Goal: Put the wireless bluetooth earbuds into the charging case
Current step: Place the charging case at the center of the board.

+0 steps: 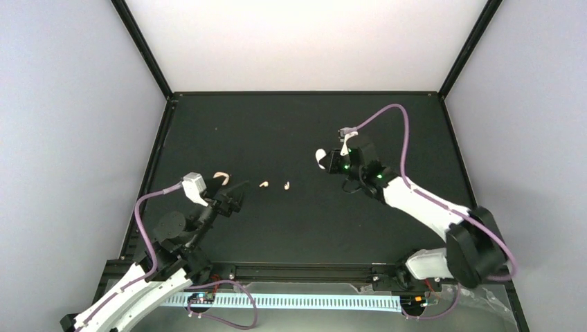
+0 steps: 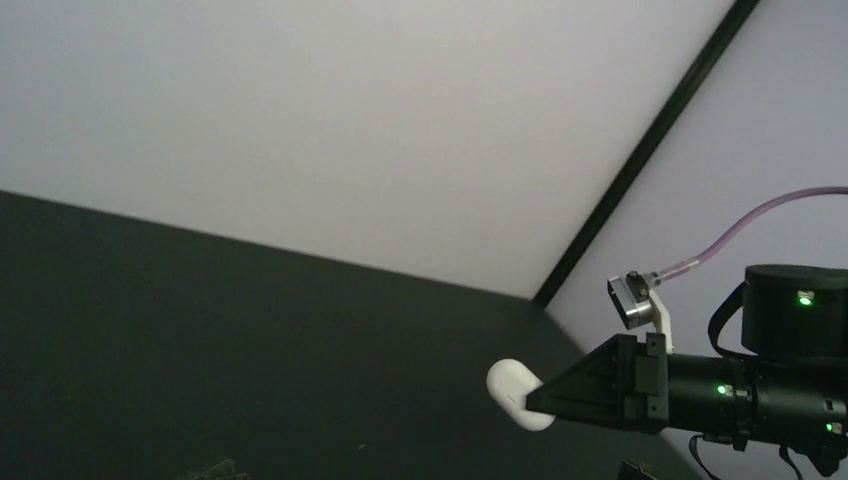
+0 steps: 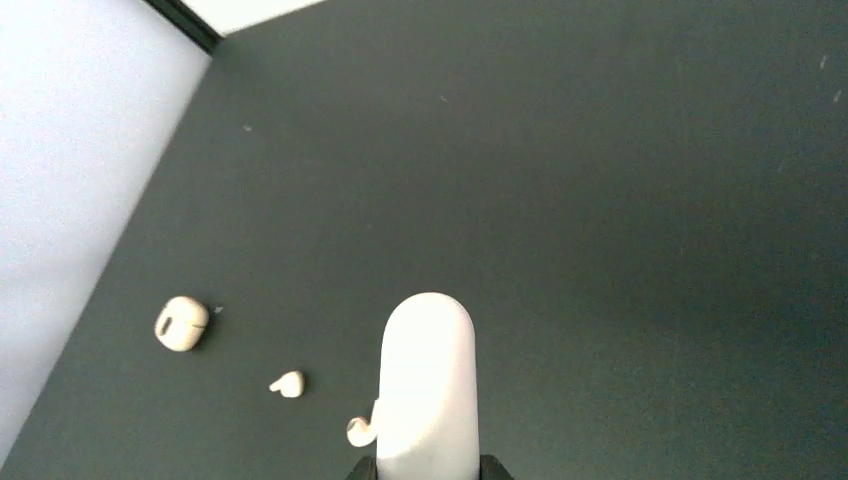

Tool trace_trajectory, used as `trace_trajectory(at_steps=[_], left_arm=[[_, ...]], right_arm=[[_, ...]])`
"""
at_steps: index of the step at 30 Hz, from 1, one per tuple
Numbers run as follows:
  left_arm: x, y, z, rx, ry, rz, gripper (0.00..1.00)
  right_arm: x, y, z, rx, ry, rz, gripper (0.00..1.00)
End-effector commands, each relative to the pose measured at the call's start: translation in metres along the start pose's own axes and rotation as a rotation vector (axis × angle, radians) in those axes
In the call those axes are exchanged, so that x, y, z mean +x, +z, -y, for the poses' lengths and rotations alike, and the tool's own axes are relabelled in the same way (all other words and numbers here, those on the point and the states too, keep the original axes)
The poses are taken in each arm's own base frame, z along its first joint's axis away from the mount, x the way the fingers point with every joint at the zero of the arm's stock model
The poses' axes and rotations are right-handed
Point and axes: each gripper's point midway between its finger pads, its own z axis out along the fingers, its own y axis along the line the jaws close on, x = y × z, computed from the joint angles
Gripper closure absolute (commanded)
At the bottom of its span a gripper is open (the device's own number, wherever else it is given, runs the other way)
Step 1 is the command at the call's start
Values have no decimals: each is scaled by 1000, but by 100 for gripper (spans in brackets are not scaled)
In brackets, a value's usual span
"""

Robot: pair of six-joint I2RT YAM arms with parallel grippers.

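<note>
My right gripper [image 1: 332,163] is shut on the white charging case [image 1: 322,158], held above the mat with its rounded end pointing left. In the right wrist view the case [image 3: 428,390] stands up between the dark fingers [image 3: 492,468]; its lid looks closed. Two small pale earbuds [image 1: 263,184] [image 1: 286,185] lie on the black mat between the arms, and the right wrist view shows them too [image 3: 288,383] [image 3: 360,431]. My left gripper [image 1: 234,196] hangs open just left of them, holding nothing. From the left wrist view the white case [image 2: 518,393] shows in the right gripper's fingers.
A pale beige rounded case [image 1: 221,177] lies on the mat just behind the left gripper, also visible from the right wrist [image 3: 181,323]. The black mat [image 1: 291,131] is bounded by a dark frame and white walls. A purple cable [image 1: 394,114] loops above the right arm.
</note>
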Motion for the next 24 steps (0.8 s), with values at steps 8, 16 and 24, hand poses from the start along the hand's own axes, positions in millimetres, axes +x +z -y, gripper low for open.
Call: trace_trajectory(at_steps=[8,16,24], left_arm=[[4,3,-6,-93,94,-121,1],[12,11,-8,-115,138,-159,1],[17,20,-16,-181,140,-188,1]], right_arm=[[2,111,32,-35,77,-148,92],[22,145,59,-9,96,-239,90],[35,150,81,23,141,-272,79]])
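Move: The charging case is already in the right fingers; the centre of the board, where it goes, lies roughly 11 cm ahead of the right hand, 6 cm to its left and 18 cm below. On the board, the near beige earbud lies about 3 cm ahead and 13 cm left of the right hand, the far beige earbud 3 cm ahead and 20 cm left. From the empty left hand, the board centre is some 24 cm ahead, 18 cm right and 28 cm down. The white charging case, still pinched in the right fingers, is lowered about 14 cm towards the middle of the board while being carried 10 cm forward; the forward travel runs out first and the end is nearly straight down, the fingers tipping further down by some 20 degrees. Meanwhile the open, empty left hand sinks about 3 cm and eases forward, tipping down and rolling slightly. ##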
